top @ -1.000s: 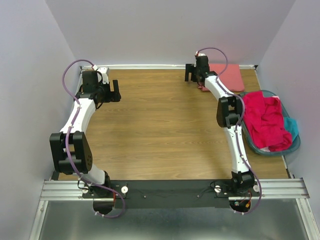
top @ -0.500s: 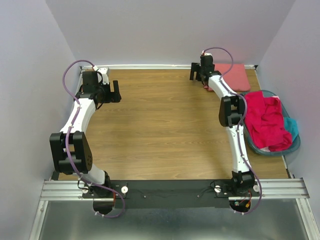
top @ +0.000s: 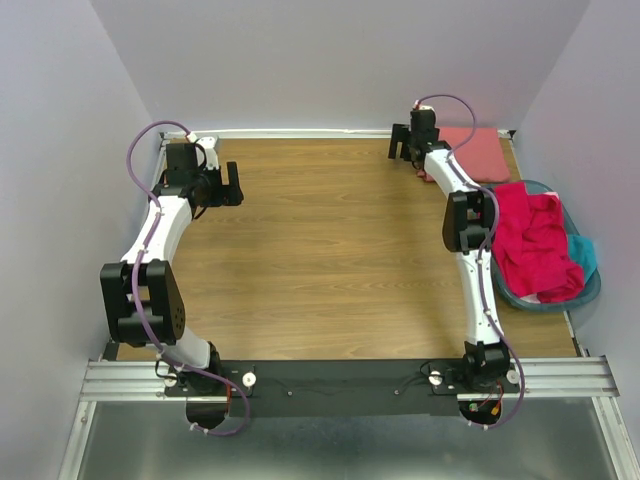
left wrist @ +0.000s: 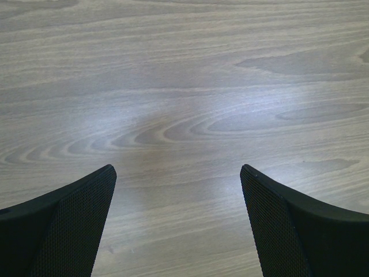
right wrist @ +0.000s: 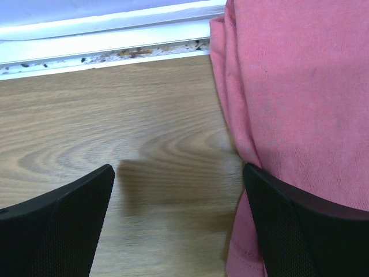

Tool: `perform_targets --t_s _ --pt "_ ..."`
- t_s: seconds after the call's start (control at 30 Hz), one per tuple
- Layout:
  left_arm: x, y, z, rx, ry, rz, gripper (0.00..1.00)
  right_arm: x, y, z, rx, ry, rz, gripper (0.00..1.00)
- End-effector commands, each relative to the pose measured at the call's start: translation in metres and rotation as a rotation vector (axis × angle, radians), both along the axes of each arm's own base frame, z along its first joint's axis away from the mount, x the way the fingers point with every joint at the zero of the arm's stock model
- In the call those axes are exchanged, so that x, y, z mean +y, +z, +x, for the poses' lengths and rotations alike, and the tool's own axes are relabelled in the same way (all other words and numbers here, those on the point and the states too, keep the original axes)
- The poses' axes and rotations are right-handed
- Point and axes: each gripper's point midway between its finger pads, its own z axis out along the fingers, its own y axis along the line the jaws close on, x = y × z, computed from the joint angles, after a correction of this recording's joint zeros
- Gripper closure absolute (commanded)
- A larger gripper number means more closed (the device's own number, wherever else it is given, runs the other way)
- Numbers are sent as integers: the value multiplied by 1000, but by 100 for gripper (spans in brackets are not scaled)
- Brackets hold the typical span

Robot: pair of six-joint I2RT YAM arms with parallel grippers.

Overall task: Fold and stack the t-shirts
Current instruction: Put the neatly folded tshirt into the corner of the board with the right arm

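Observation:
A folded salmon-pink t-shirt (top: pixel 478 150) lies flat in the table's far right corner. My right gripper (top: pixel 403 148) hangs open at its left edge. In the right wrist view the shirt (right wrist: pixel 300 86) fills the right side; the right finger (right wrist: pixel 305 231) overlaps its folded edge, and only wood lies inside the gripper (right wrist: pixel 179 190). A crumpled magenta-red t-shirt (top: pixel 530 240) and a teal one (top: pixel 585 255) sit in the basket. My left gripper (top: pixel 233 183) is open at the far left, over bare wood (left wrist: pixel 179 115), with nothing in the gripper (left wrist: pixel 179 184).
The round teal basket (top: pixel 592 290) stands at the table's right edge, beside the right arm's elbow. A white rail (right wrist: pixel 104 46) and the wall run just behind the right gripper. Lilac walls close in the table on three sides.
The right gripper has moved right, closer to the salmon-pink shirt's edge. The left arm has not moved.

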Motion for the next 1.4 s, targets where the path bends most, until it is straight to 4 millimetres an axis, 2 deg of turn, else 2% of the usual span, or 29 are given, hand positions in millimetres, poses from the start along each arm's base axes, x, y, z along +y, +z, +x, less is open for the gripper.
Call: perform_targets --t_s 0.0,0.2,0.43,0.57,0.6,0.7,0.73,0.77,0.8,0.83,0.87,0.9,0.93,0.97,1.0,1.03,1.1,1.17,1.2,1.23,1.27,1.3,1.33,1.37 --pt "-1 1 3 2 -6 -20 4 -28 -20 -9 65 -59 -22 0" --pt "-1 -3 3 13 -3 -26 4 -36 -19 -8 62 -71 -24 0" --pt "0 2 6 9 -7 -20 4 -38 -18 -7 59 -74 -20 0" --pt "2 7 8 -5 -7 -10 4 -33 3 -7 37 -29 -13 0" --pt "1 7 8 -8 -10 -11 4 -28 24 -6 8 -5 -1 0" --pt "-1 17 9 -37 -19 -15 4 -21 59 -4 -45 46 -1 0" --pt "-3 25 12 -65 -39 -18 4 -12 85 -5 -82 91 28 0" --pt "-3 32 15 -88 -56 -2 4 -7 98 -5 -103 108 42 0" --pt "-1 41 19 -114 -66 16 4 -1 113 -4 -129 135 64 0" --pt "3 61 29 -179 -89 58 4 12 130 -5 -156 189 102 0" --pt "1 72 32 -212 -117 59 4 19 157 -9 -197 214 115 0" --pt "-1 83 34 -244 -139 65 4 31 168 -12 -214 254 128 0" --pt "-3 96 37 -290 -177 82 4 38 176 -18 -220 280 135 0" --pt "-5 99 37 -298 -192 84 4 45 182 -23 -222 305 143 0" --pt "-6 101 37 -300 -211 86 4 56 206 -35 -248 344 159 0" --pt "-12 103 35 -295 -261 85 4 60 196 -44 -215 361 159 0" --pt "-13 102 33 -288 -284 91 4 67 200 -63 -196 397 127 0" --pt "-15 98 27 -287 -307 100 4 72 206 -92 -169 414 95 0" --pt "-15 90 23 -273 -314 100 4 71 223 -109 -181 419 83 0" --pt "-14 87 21 -273 -311 109 4 70 225 -120 -172 420 87 0" --pt "-14 89 17 -286 -314 119 4 67 198 -138 -95 421 92 0" --pt "-15 74 11 -262 -325 129 4 66 193 -150 -69 420 95 0" --pt "-13 73 7 -270 -318 153 4 62 206 -167 -82 420 96 0" --pt "-12 67 3 -263 -319 168 4 57 179 -186 -15 421 90 0"
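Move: The folded t-shirt lies to the right of the open right hand, its middle some 17 cm right, 2 cm back and 2 cm down, with its left edge at the right finger. The board's far right corner is roughly 30 cm to this hand's right and 3 cm ahead; the red shirt in the basket is about 34 cm right and 25 cm back. From the left hand the folded t-shirt lies about 59 cm right, 20 cm ahead and 14 cm lower. Rightward and level for about 2.5 cm, the right hand keeps its right finger against the folded t-shirt's left edge, pushing it along towards the corner. It then comes free, climbing over 20 cm while drawing back and left, and turns some 25 degrees counter-clockwise, fingers still wide open. Late on, the left hand rises, first easing forward, then back, tipping up and turning about 15 degrees clockwise. ##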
